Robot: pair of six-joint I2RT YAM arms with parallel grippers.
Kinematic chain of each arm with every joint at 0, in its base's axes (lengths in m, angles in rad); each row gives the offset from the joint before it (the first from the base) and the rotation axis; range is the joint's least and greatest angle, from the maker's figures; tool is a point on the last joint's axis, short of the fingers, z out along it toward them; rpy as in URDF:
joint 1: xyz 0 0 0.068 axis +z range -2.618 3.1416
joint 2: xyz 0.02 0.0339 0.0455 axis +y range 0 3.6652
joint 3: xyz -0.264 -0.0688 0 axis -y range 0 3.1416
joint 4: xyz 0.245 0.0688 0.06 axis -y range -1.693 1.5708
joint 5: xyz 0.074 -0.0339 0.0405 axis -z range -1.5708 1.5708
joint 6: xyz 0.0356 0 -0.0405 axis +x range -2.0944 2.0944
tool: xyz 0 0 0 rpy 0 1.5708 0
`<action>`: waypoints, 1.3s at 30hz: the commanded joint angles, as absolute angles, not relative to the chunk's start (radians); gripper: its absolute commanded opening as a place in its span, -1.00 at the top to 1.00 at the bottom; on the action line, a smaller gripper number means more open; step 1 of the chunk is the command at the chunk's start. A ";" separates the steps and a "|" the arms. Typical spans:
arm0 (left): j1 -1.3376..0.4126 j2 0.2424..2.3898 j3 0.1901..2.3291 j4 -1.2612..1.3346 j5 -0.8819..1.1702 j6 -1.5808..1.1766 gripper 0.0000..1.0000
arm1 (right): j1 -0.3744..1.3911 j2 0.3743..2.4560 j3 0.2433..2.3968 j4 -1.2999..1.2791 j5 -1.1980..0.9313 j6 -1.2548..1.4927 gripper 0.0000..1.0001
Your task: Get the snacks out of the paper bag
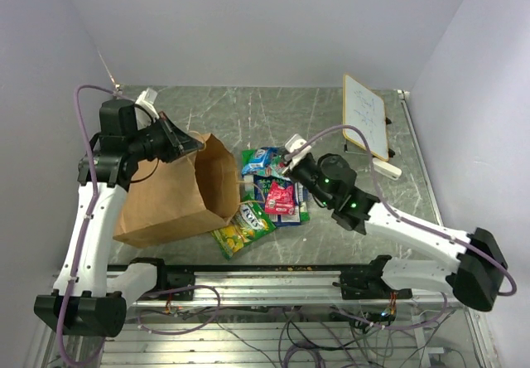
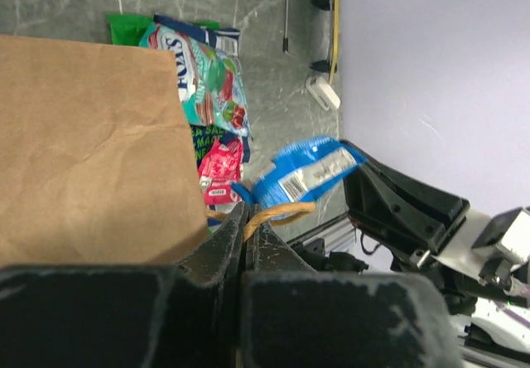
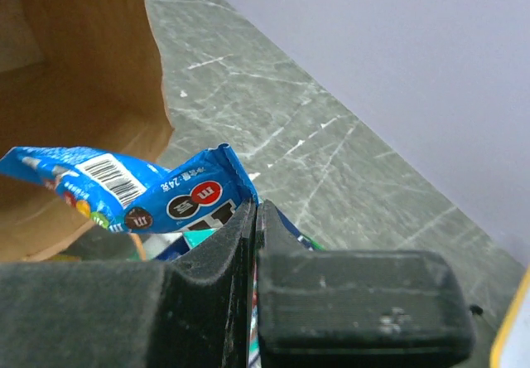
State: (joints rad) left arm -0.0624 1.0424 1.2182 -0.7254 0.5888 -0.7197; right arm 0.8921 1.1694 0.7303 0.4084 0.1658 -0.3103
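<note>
The brown paper bag (image 1: 170, 198) lies on its side at the left, its mouth open to the right. My left gripper (image 1: 192, 146) is at the bag's upper rim. In the left wrist view it (image 2: 246, 210) is shut on the thin paper handle (image 2: 281, 211). My right gripper (image 1: 286, 167) hangs just right of the mouth, over the snacks. It (image 3: 257, 210) is shut on the corner of a blue packet (image 3: 124, 187), which also shows as the blue packet (image 2: 306, 173) in the left wrist view. Several snacks (image 1: 272, 187) lie piled on the table, and a yellow-green one (image 1: 243, 229) is nearest.
A white framed board (image 1: 367, 115) leans at the back right, with a small white object (image 1: 386, 168) beside it. The metal rail (image 1: 265, 281) with the arm bases runs along the near edge. Grey walls close in the left, back and right.
</note>
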 commanded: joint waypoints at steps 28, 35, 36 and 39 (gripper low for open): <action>0.041 1.161 1.304 -0.704 0.196 -0.691 0.86 | 0.885 0.987 0.643 -0.009 0.045 -0.105 1.00; 0.044 1.181 1.397 -0.789 0.140 -0.646 0.85 | 0.881 0.998 0.591 -0.014 0.048 -0.091 1.00; 0.043 1.186 1.408 -0.792 0.148 -0.645 0.84 | 0.881 0.996 0.580 -0.011 0.049 -0.083 1.00; 0.044 1.208 1.438 -0.806 0.169 -0.643 0.72 | 0.878 0.997 0.528 0.025 0.070 -0.046 1.00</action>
State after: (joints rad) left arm 0.0380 1.1877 1.3773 -0.7647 0.1806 -0.6796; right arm 0.8867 0.9993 0.5770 -0.0242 0.0612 -0.0982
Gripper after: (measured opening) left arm 0.107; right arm 0.006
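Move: My left hand holds the handle of the paper bag, which lies tipped with its middle some 14 cm to the left, 4 cm back and 20 cm below; the snack pile's red packet is about 22 cm to that hand's right, level with it. My right hand holds the blue packet. From it, the red packet is roughly 2 cm ahead and 23 cm below; the mint packet is 12 cm beyond the red one, and the yellow Fox's packet 12 cm to my right hand's left and 7 cm back. My left hand hauls the paper bag by its handle forward and up about 10 cm, then swings left and down, turning some 25 degrees counter-clockwise to stand the bag up. Meanwhile my right hand, still pinching the blue packet, draws right and back, then sinks about 12 cm towards the red packet, edging back to the left and tipping its fingers down. ##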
